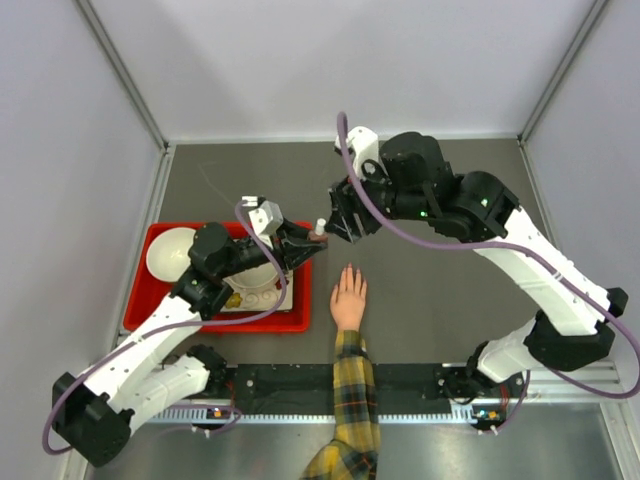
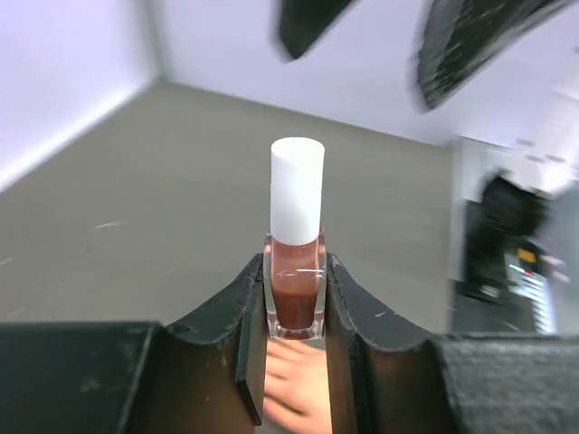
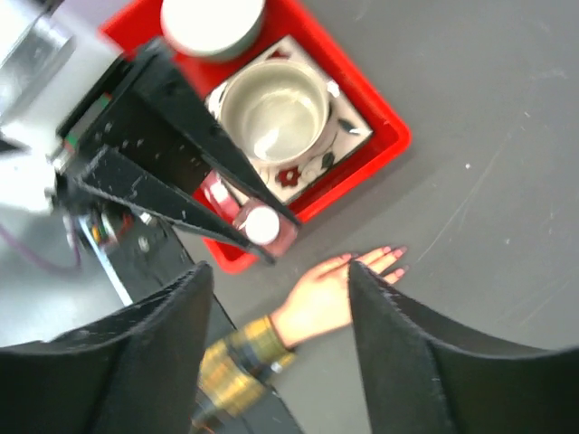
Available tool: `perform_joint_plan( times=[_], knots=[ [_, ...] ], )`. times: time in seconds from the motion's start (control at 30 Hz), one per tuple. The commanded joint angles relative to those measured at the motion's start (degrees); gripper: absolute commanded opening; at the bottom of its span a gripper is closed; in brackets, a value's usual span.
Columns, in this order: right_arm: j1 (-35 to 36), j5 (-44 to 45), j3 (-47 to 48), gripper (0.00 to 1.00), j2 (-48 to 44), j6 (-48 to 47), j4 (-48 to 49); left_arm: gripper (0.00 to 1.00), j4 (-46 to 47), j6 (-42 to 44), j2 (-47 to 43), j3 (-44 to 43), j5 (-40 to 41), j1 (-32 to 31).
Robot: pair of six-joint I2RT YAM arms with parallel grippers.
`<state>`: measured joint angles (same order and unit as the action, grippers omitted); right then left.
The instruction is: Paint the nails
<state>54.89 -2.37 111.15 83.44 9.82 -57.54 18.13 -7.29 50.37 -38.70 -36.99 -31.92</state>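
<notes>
A nail polish bottle (image 2: 297, 280) of brown-red polish with a white cap (image 2: 297, 188) stands upright between the pads of my left gripper (image 2: 296, 303), which is shut on it above the tray's right edge (image 1: 318, 236). My right gripper (image 3: 280, 268) is open just beyond the cap (image 3: 262, 224) and does not touch it (image 1: 338, 224). A light-skinned hand (image 1: 349, 298) in a yellow plaid sleeve (image 1: 352, 400) lies flat on the table, fingers pointing away. The nails (image 3: 391, 258) look pinkish at the fingertips, partly behind my right finger (image 3: 398, 334).
A red tray (image 1: 140, 300) sits left of the hand. It holds a white bowl (image 1: 168, 250), a flowered plate (image 3: 348, 136) and a cream-white bowl (image 3: 271, 113). A grey wall and rail (image 1: 150, 190) run along the table's left side.
</notes>
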Motion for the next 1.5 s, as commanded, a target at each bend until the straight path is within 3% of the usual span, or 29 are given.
perform_joint_plan(
  times=[0.0, 0.13, 0.23, 0.3, 0.63, 0.8, 0.9, 1.03, 1.17, 1.2, 1.27, 1.47],
  knots=[
    [-2.50, -10.53, 1.08, 0.54, 1.20, -12.46, -3.55, 0.00, 9.10, -5.88, 1.40, -2.35, -16.61, -0.16],
    [-3.57, -18.52, 0.29, 0.54, 1.55, -14.48, -4.16, 0.00, 8.94, -5.81, 1.31, -2.43, -17.15, -0.16],
    [-3.57, -19.07, 0.12, 0.50, 2.25, -14.31, -3.99, 0.00, 9.11, -6.07, 1.49, -2.52, -17.76, -0.16],
    [-3.65, -20.12, 0.20, 0.42, 2.52, -14.13, -3.46, 0.00, 9.38, -6.42, 1.57, -2.52, -18.03, -0.16],
    [-3.57, -24.35, 1.43, 0.37, 4.45, -13.52, -2.49, 0.00, 8.77, -5.98, 1.22, -2.44, -16.71, -0.33],
    [-3.57, -24.44, 1.61, 0.19, 5.07, -13.25, -1.97, 0.00, 7.10, -4.67, 0.87, -2.70, -15.31, -0.33],
    [-3.48, -23.74, 0.74, 0.00, 4.98, -11.94, -0.91, 0.00, 5.96, -3.61, 0.70, -2.61, -12.15, -0.33],
    [-1.64, -12.34, -2.34, 0.00, 5.07, -1.95, 4.26, 0.00, 0.87, 1.73, -0.44, -3.31, -1.27, -0.33],
    [6.26, 20.02, -0.17, 0.00, 8.66, 9.22, 7.88, 0.00, -1.78, 5.00, -3.69, -2.18, 18.39, -0.33],
    [8.37, 23.87, 1.24, 0.00, 10.24, 12.99, 5.88, 0.00, -1.70, 5.70, -4.31, -1.82, 20.71, -0.33],
    [10.05, 30.72, 3.71, 0.00, 14.37, 25.99, 4.20, 0.00, -1.17, 6.32, -6.24, -0.68, 23.36, -0.33],
    [12.69, 37.00, 11.10, 0.00, 22.11, 36.48, 2.43, 0.00, 0.68, 6.85, -8.36, 1.26, 27.94, -0.33]
  ],
)
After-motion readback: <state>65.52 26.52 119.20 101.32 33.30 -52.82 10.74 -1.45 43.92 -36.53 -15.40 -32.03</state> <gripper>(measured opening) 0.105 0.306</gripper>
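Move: The white cap of the nail polish bottle lies about 4 cm to the right hand's left, 1 cm ahead and 4 cm below it; the bottle, still pinched by the left hand, is some 3 cm lower than the cap. From the left hand the cap is about 3 cm straight up. Far below, the human hand lies roughly 2 cm back from the right hand and 37 cm down, and the bowl about 4 cm ahead, 20 cm left and 34 cm down. The open right hand sinks, backs off and edges left onto the cap, turning counter-clockwise some 20 degrees and closing to pinch the cap's sides, while the left hand, keeping its grip on the bottle, draws it back about 4.5 cm and turns it slightly clockwise. Then both carry the joined cap and bottle forward about 8 cm and left, the right hand twisting clockwise some 50 degrees against the left hand's counter-clockwise turn of nearly 40, the way that screws a cap on. ##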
